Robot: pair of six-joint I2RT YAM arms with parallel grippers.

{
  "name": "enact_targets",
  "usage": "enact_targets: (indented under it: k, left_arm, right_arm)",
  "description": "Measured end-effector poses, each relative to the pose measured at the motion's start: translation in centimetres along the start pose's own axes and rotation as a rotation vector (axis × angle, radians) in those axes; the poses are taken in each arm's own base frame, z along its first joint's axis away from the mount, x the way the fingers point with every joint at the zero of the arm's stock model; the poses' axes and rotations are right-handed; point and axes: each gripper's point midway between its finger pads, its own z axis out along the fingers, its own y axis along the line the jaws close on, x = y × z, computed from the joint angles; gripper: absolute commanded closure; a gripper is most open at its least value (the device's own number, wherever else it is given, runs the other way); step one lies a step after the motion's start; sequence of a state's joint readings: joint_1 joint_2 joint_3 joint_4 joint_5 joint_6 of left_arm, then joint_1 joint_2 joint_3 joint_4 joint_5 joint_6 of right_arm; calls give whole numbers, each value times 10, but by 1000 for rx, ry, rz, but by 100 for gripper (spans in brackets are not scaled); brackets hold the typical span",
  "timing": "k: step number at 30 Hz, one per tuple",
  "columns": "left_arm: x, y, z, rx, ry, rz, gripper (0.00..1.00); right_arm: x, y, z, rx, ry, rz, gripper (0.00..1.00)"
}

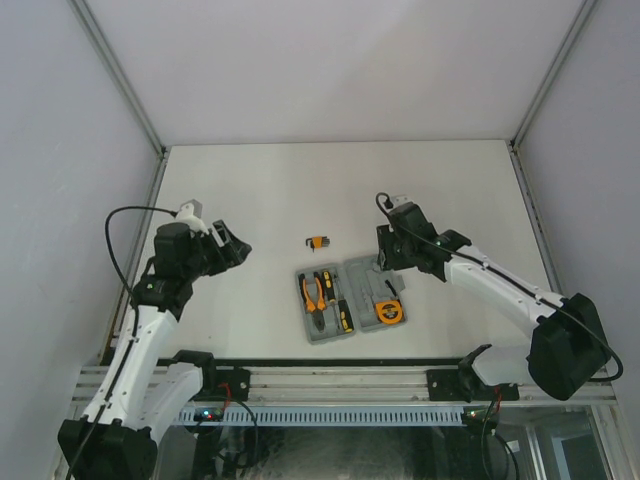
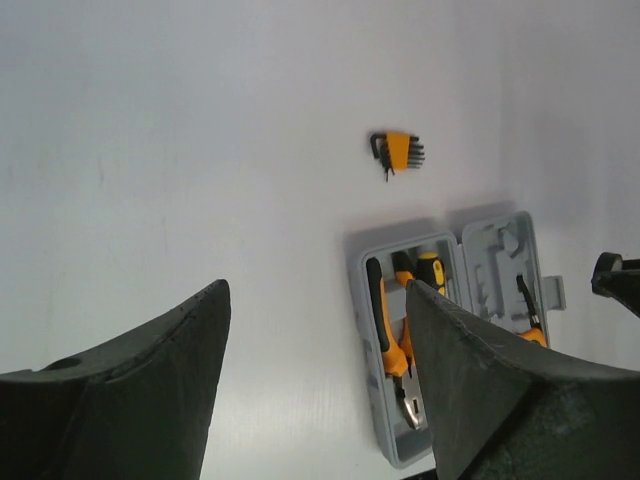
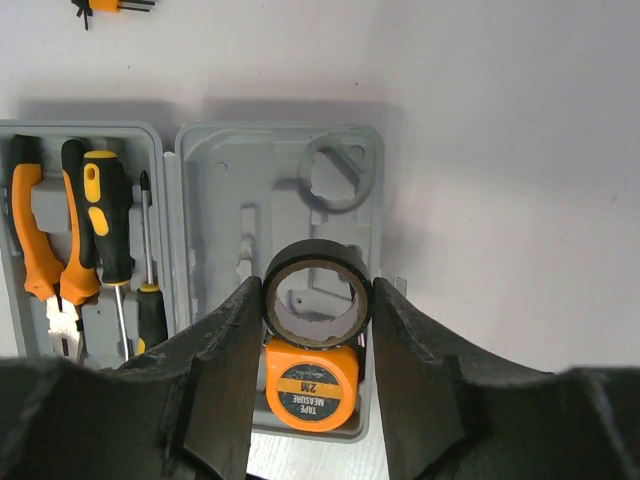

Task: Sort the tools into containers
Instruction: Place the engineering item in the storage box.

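Observation:
The open grey case (image 1: 362, 276) lies on the table's near middle. Its left half holds the orange-handled pliers (image 3: 42, 262) and two black-and-yellow screwdrivers (image 3: 104, 225), the thinner one (image 3: 150, 300) beside the other. The orange tape measure (image 3: 310, 385) sits in the right half (image 3: 220, 200). My right gripper (image 3: 318, 295) is shut on the black ring (image 3: 288, 262), held upright above that half, behind the tape measure. The hex key set (image 1: 318, 241) lies loose on the table behind the case. My left gripper (image 2: 315, 385) hovers open and empty to the left of the case.
A round moulded recess (image 3: 335, 172) in the case's right half stands empty beyond the ring. The hex key set (image 2: 398, 153) shows ahead of the left gripper, with the case (image 2: 500, 250) to its right. Metal rails frame the white table (image 1: 250, 190).

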State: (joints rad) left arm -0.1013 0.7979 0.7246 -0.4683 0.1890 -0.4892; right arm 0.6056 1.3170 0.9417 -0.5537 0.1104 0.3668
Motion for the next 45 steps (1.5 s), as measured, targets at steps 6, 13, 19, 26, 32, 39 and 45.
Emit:
enact_targets:
  k: [6, 13, 19, 26, 32, 39, 45]
  left_arm:
    - [41, 14, 12, -25, 89, -55, 26]
    - [88, -5, 21, 46, 181, -24, 30]
    - [131, -24, 32, 114, 280, -16, 37]
    - [157, -42, 47, 156, 344, -1, 44]
    - [167, -46, 57, 172, 361, 6, 51]
    - [183, -48, 65, 177, 398, 15, 59]
    - [194, -44, 68, 161, 423, 12, 66]
  right_arm:
    - [9, 1, 2, -10, 3, 15, 66]
    - [16, 5, 5, -21, 12, 27, 66]
    - [14, 12, 6, -40, -1, 28, 67]
    - [22, 11, 19, -23, 37, 21, 67]
    - [39, 4, 38, 31, 111, -2, 67]
    - [33, 5, 43, 47, 109, -11, 68]
    - [30, 4, 44, 55, 102, -13, 68]
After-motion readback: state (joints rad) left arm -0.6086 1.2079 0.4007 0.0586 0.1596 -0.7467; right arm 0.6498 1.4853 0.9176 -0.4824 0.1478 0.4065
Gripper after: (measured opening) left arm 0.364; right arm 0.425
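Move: The left hand, still high, has the box's left rim some 14 cm to its right, 6 cm back and 17 below; the orange pliers lie just inside that rim, about 3 cm farther right, and the hex key set about 10 cm ahead and 17 right of the hand. The right hand already holds the black tape roll: the round recess is about 5 cm ahead, 4 left and 9 below it, the tape measure about 8 cm back and 2 left. Swing the left gripper down and to its right, drawing back a little, some 20 cm in all, to the box's left rim beside the pliers, tipping the fingers down and turning them clockwise by nearly 20 degrees while closing to about half the starting gap. Meanwhile keep the tape roll pinched in the right fingers and lower it about 5 cm towards the round recess, mostly late. ##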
